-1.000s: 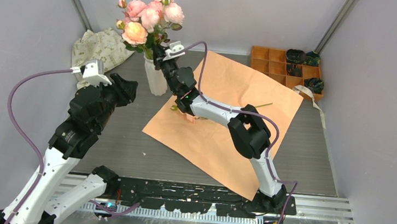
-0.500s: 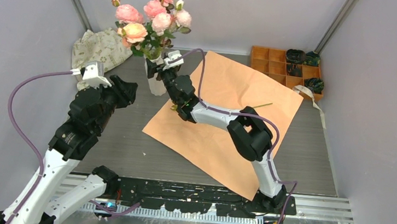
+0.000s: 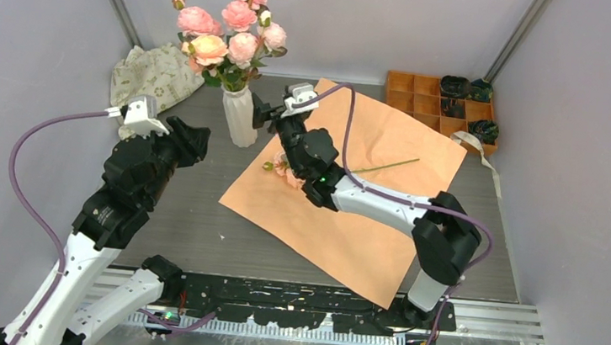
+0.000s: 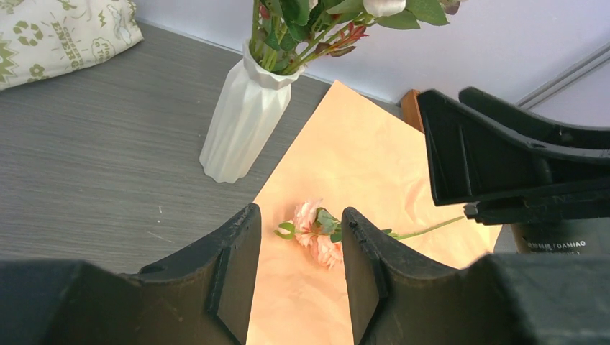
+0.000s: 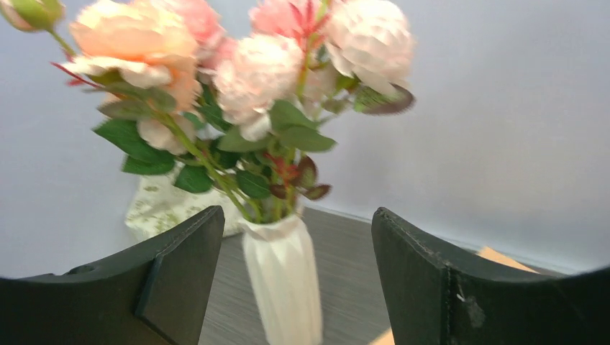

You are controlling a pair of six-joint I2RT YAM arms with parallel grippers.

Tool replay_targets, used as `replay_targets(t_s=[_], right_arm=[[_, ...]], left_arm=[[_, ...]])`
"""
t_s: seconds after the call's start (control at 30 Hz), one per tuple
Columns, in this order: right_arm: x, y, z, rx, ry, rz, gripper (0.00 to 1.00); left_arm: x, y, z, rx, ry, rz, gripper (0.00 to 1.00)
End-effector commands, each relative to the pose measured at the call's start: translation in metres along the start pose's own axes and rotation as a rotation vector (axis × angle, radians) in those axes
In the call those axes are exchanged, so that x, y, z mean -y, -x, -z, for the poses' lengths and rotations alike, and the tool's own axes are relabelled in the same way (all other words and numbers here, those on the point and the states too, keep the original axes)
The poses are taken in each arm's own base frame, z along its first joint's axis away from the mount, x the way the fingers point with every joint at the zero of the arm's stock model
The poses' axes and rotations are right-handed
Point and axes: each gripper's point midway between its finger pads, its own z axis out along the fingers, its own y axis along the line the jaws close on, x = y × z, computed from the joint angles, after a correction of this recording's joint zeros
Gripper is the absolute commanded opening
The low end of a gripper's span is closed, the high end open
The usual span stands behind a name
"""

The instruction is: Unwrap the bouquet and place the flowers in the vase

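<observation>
The white ribbed vase (image 3: 240, 117) (image 4: 241, 122) (image 5: 284, 277) stands at the back left and holds several pink and peach flowers (image 3: 227, 30) (image 5: 237, 79). My right gripper (image 3: 268, 115) (image 5: 296, 214) is open just to the right of the vase, with nothing between its fingers. The bouquet's orange paper (image 3: 349, 206) (image 4: 360, 165) lies spread flat. One pink flower (image 3: 284, 170) (image 4: 316, 231) lies on the paper, its stem pointing right. My left gripper (image 3: 202, 135) (image 4: 298, 223) hangs open and empty in front of the vase.
A cream printed cloth bag (image 3: 155, 73) (image 4: 57, 32) lies behind the vase at the left. A wooden compartment tray (image 3: 415, 94) with dark items sits at the back right. A cream ribbon (image 3: 477, 151) trails off the paper's right corner.
My right gripper opened and let go of the flowers, which dropped lower into the vase. It then drew back to the right. The left arm has stayed put.
</observation>
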Motion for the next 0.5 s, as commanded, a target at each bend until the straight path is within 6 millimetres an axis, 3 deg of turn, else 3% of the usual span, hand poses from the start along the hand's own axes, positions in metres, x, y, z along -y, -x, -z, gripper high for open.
replay_targets(t_s=[0.0, 0.2, 0.3, 0.47], right_arm=[[0.04, -0.007, 0.028, -0.132, -0.138, 0.123, 0.8], [0.079, -0.079, 0.072, -0.435, -0.249, 0.328, 0.78], [0.089, -0.114, 0.09, -0.579, -0.241, 0.425, 0.77], [0.097, -0.147, 0.107, -0.743, -0.195, 0.55, 0.78]], left_arm=[[0.007, 0.008, 0.004, 0.026, -0.033, 0.029, 0.46], [0.012, 0.005, 0.002, 0.006, -0.053, 0.036, 0.46], [0.015, 0.003, 0.001, -0.01, -0.058, 0.04, 0.45], [0.015, 0.001, 0.001, -0.023, -0.059, 0.044, 0.45]])
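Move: The last flower lies on the wrapping paper, its peach head about 35 cm below the right hand, 1 cm back and some 2 cm left, with its stem running off to the right. The vase, already filled, has its middle roughly 10 cm ahead, 10 cm left and 25 cm below that hand; the wrapping paper's middle is about 5 cm back, 17 cm right and 36 cm down. From the left hand the flower head is some 11 cm ahead, 19 cm right and 33 cm down. With its fingers still wide open and empty, the right hand leaves the filled vase and drops about 16 cm towards the last flower on the paper, drifting some 7 cm to the right on the way, at first more sideways, then faster and mainly down. As it sinks, the wrist swings the fingers from slanting up to slightly below level, rolls so the hand's left side dips by some 35 degrees, and turns a little clockwise, ending still well above the flower with nothing touched. ##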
